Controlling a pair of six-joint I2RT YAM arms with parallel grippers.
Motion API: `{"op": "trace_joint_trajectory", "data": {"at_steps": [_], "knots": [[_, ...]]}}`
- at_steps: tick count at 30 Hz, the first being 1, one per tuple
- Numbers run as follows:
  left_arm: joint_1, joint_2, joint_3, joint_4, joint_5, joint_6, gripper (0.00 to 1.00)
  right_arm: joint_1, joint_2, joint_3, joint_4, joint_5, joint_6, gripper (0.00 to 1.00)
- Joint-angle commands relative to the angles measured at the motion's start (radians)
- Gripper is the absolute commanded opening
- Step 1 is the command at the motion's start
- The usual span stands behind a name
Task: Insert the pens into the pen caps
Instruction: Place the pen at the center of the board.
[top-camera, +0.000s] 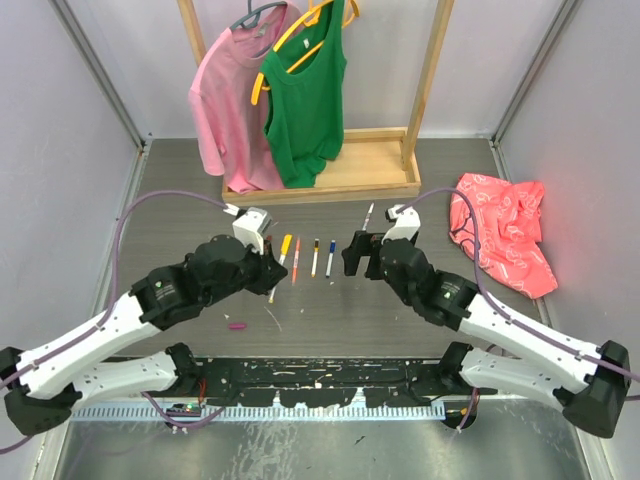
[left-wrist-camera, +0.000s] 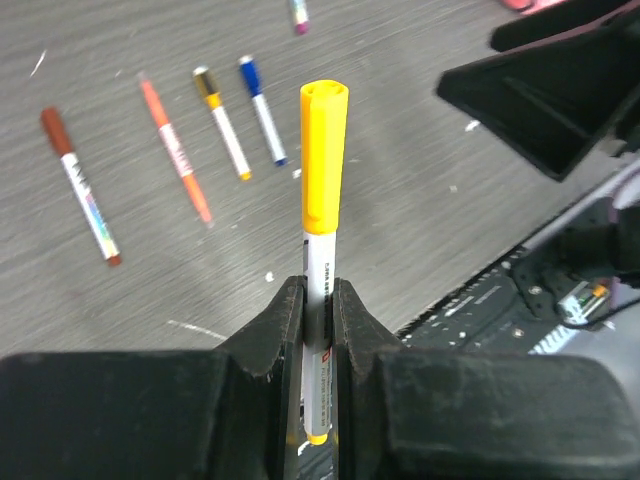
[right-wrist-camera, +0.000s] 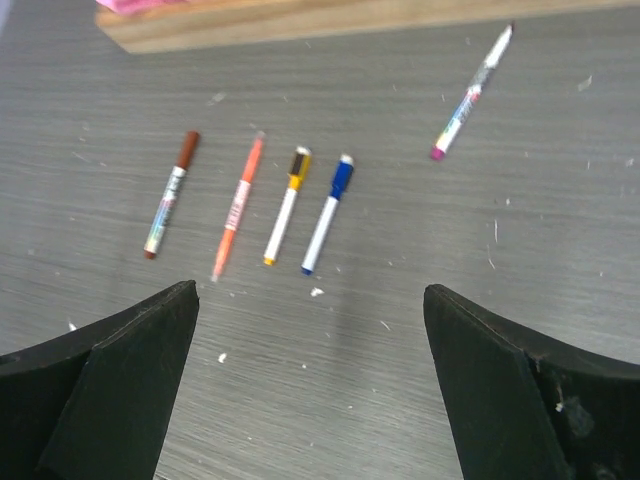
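My left gripper (left-wrist-camera: 319, 300) is shut on the white barrel of a pen with a yellow cap (left-wrist-camera: 322, 160) on it, held above the table; from above the same pen (top-camera: 285, 246) sticks out of the left gripper (top-camera: 272, 262). On the table lie a brown pen (right-wrist-camera: 170, 195), an orange pen (right-wrist-camera: 238, 205), a yellow pen (right-wrist-camera: 285, 205) and a blue pen (right-wrist-camera: 327, 215), side by side. A magenta-ended pen (right-wrist-camera: 470, 95) lies apart, its tip bare. A magenta cap (top-camera: 237, 325) lies by the left arm. My right gripper (right-wrist-camera: 310, 300) hangs wide open, holding nothing.
A wooden rack base (top-camera: 370, 175) stands at the back with a pink shirt (top-camera: 228, 100) and a green top (top-camera: 305, 95) hanging over it. A crumpled red cloth (top-camera: 505, 235) lies at the right. Grey walls close both sides.
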Motion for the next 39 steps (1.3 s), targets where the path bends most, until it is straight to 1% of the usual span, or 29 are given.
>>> {"op": "trace_joint_trajectory", "data": {"at_steps": [1,5,11,16,22,29,39], "knots": [[0.123,0.032,-0.027,0.006,0.074,-0.038,0.0,-0.118,0.039,-0.061,0.066,-0.299,0.063,1.0],[0.235,0.105,-0.038,0.02,0.146,-0.024,0.0,-0.127,0.036,-0.122,0.08,-0.304,0.132,1.0],[0.319,0.243,-0.056,0.084,0.176,-0.016,0.0,-0.128,-0.018,-0.165,0.022,-0.284,0.189,1.0],[0.352,0.38,-0.045,0.137,0.17,0.0,0.0,-0.128,-0.116,-0.196,-0.01,-0.267,0.202,1.0],[0.364,0.557,-0.007,0.189,0.093,0.018,0.0,-0.128,-0.224,-0.221,-0.023,-0.259,0.207,1.0],[0.385,0.726,0.051,0.221,0.082,0.053,0.0,-0.128,-0.236,-0.215,-0.065,-0.261,0.213,1.0],[0.41,0.829,0.098,0.218,0.051,0.042,0.0,-0.127,-0.252,-0.242,-0.057,-0.273,0.239,1.0]]}}
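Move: Ahead of the left hand, which still holds the yellow-capped pen, the gap between the brown and orange pens lies about 14 cm out, 2 cm left and 24 cm below. The brown pen is some 15 cm ahead and 7 cm left, the orange pen 15 cm ahead and 1 cm right, the yellow-black pen 15 cm ahead and 6 cm right, all on the board. From the empty right hand that gap is roughly 9 cm ahead, 16 cm left and 20 cm down. Lowering the capped pen some 22 cm while reaching about 14 cm forward, the left hand brings it to just over the gap between the brown and orange pens, tipping steeply downward and turning a little counter-clockwise, grip kept. The empty right hand, wide open, sinks and draws back, tips down, then rises slightly and drifts right. ##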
